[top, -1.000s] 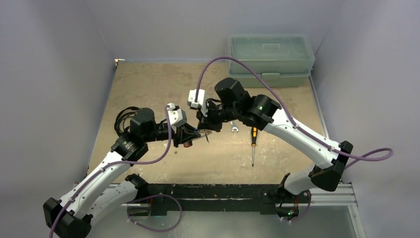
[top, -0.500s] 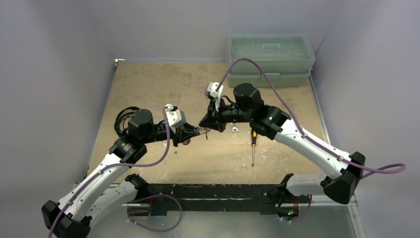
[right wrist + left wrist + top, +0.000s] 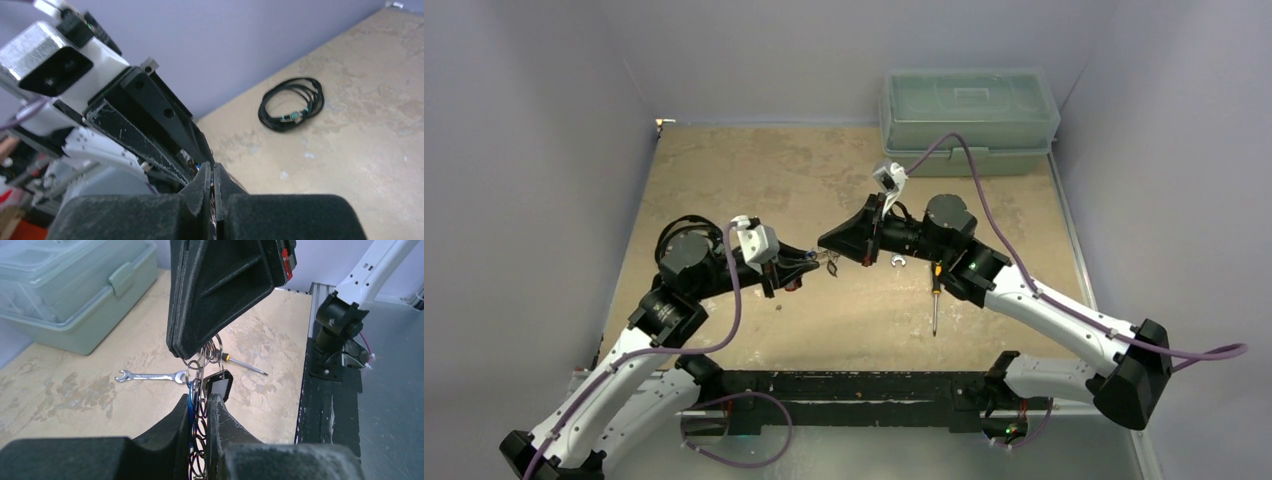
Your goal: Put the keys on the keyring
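Note:
My left gripper [image 3: 200, 401] is shut on the keyring [image 3: 199, 440], a flat metal piece seen edge-on with a row of wire loops and a blue edge. A black-headed key [image 3: 219, 385] with a white label hangs beside the left fingertip. From above, my right gripper [image 3: 187, 352] pinches small metal rings [image 3: 201, 358] linked to the keyring's top. In the right wrist view the right gripper [image 3: 212, 171] is shut on a thin sliver of metal. In the top view the left gripper [image 3: 809, 262] and the right gripper [image 3: 829, 245] meet tip to tip above the table.
A silver wrench [image 3: 898, 261] and a screwdriver [image 3: 935, 295] lie right of the grippers. A green lidded toolbox [image 3: 969, 120] stands at the back right. A coiled black cable [image 3: 292, 103] lies by the left wall, behind the left arm.
The right arm has risen slightly and its wrist has rolled, its gripper still pointing left. The left gripper has drawn back slightly to the left. Both grips have held.

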Tool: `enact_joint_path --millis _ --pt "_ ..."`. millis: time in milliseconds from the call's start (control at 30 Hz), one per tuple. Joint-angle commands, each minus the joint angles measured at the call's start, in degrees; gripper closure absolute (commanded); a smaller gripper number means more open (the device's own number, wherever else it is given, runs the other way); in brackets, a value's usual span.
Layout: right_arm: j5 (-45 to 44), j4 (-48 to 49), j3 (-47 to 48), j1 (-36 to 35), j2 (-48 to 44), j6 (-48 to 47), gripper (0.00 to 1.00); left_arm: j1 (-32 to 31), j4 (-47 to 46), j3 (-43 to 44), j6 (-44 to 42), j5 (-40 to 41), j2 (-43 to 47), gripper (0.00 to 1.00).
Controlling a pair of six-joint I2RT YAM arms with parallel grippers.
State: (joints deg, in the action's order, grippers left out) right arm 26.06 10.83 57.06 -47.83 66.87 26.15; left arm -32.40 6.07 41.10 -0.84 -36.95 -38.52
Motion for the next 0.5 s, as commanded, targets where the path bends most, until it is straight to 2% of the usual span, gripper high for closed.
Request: enact_joint_path --millis 0,100,267,467 --pt "-11.6 15.6 -4.0 1.4 -2.2 10.4 1.0 1.4 -8.4 -1.1 4.4 6.0 3.5 1.0" --pt "-15.8 20.4 -5.3 1.3 -0.8 14.7 1.0 1.8 -11.0 -1.6 7.5 12.4 4.1 1.0" --pt "-24.0 30.2 -8.2 -1.9 3.3 22.1 1.0 1.9 -17.8 -3.4 13.4 16.3 3.8 1.0" --pt "-32.8 33.5 -7.1 -7.7 6.8 21.7 1.0 1.9 -23.5 -5.9 17.8 23.0 2.9 1.0"
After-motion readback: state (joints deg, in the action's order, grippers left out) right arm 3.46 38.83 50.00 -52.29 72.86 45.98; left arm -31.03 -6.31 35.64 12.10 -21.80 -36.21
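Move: The left hand keeps the blue key and chain pinched; the keyring's loose rings stand some 2 cm to its right and 1 cm forward, about 1 cm higher, with the black key hanging 4 cm to its right, level ahead and 2 cm lower. The right hand's shut fingertips are at the top of those rings, which lie about 2 cm back and 2 cm below it, straight in line sideways; from it the black key hangs 4 cm back, 1 cm right and 5 cm lower. Both closed hands carry the keyring forward about 4 cm, rising and drifting left, fingertips swinging forward and up. ##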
